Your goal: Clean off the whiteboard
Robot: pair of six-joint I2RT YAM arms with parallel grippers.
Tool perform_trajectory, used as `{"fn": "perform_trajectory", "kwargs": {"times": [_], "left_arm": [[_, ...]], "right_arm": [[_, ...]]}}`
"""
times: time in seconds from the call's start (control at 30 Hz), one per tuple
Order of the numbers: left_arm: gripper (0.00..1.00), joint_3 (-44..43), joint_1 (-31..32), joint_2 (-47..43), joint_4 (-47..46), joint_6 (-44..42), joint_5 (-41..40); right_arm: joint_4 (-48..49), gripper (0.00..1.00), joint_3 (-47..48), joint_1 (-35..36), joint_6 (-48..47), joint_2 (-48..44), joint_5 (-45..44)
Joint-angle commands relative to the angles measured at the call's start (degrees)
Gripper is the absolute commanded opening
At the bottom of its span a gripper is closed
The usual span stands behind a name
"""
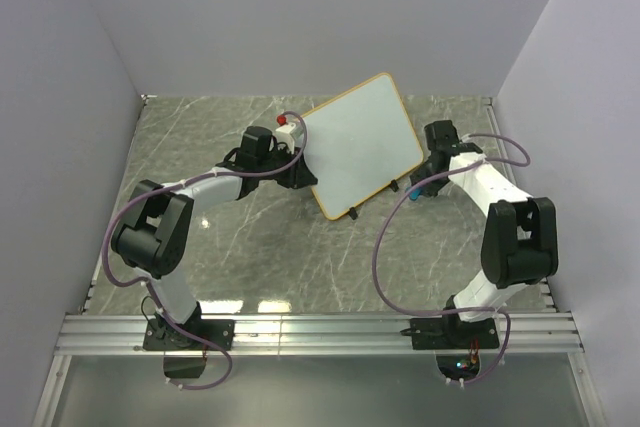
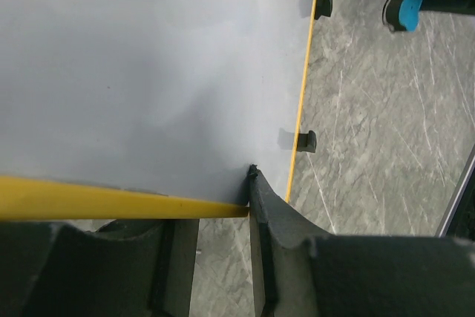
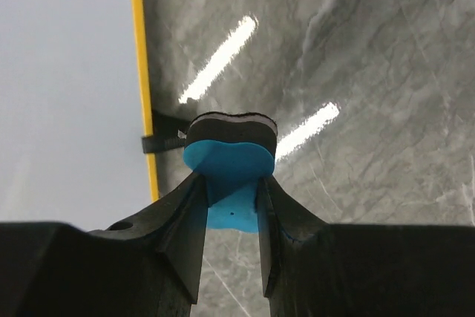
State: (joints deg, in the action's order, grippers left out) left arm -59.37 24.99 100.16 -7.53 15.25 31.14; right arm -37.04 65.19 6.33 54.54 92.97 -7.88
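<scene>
The whiteboard (image 1: 362, 142), white with a thin orange frame, stands tilted on the middle of the table on its two black feet (image 1: 356, 213). My left gripper (image 1: 298, 171) is shut on its left edge. In the left wrist view the yellow frame (image 2: 111, 200) runs between the fingers, and the right finger (image 2: 276, 220) presses the board's corner. My right gripper (image 1: 415, 187) sits just off the board's right side, shut on a small blue eraser (image 3: 230, 159) with a black pad at its tip. The board (image 3: 67, 79) lies to the eraser's left, apart from it. I see no marks on the white face.
Grey marble tabletop (image 1: 250, 247) with lavender walls on three sides. A metal rail (image 1: 320, 332) runs along the near edge by the arm bases. One black foot (image 3: 159, 142) of the board lies close to the eraser.
</scene>
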Motion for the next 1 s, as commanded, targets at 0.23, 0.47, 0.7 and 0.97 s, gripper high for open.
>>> {"fn": "perform_trajectory", "kwargs": {"times": [0.23,0.47,0.7,0.97], "left_arm": [[0.14,1.5,1.8,1.2,8.8,-9.5,-8.5],[0.32,2.1,1.8,-0.4,8.9,-9.3,-12.4],[0.46,2.6,1.8,-2.2,8.9,-8.9,-14.3],[0.56,3.7,1.8,-6.1,9.0,-7.9,-16.5]], "right_arm": [[-2.2,0.58,-4.4,-1.2,-2.7,1.9,2.9],[-2.2,0.78,-6.2,-2.0,-3.9,0.7,3.0],[-2.8,0.79,-7.1,-2.8,-5.2,-1.3,2.9],[-3.0,0.79,-7.6,-3.0,-8.0,-6.6,2.5]]}}
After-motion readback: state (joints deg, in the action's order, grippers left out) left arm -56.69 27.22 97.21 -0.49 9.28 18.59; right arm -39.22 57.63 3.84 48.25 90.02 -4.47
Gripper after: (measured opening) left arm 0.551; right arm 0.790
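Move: The blue eraser is already in the right fingers; the bare table spot it is taken to lies some 4 cm back and 6 cm below that hand. The whiteboard's middle is about 12 cm ahead and 15 cm left of it, its right clip 1 cm ahead, 6 cm left and 3 cm down. The left hand grips the board's left edge, whose middle-of-board lies about 10 cm ahead and 14 cm right, roughly level. The eraser is lowered and drawn back about 5 cm by the right hand to the table beside the right clip; the fingers tip steeper by some 10 degrees, open wide to let it go, then start to rise. The whiteboard's left edge is released as the left fingers open partway and that hand then eases left and down about 3 cm, its left side rising slightly. ##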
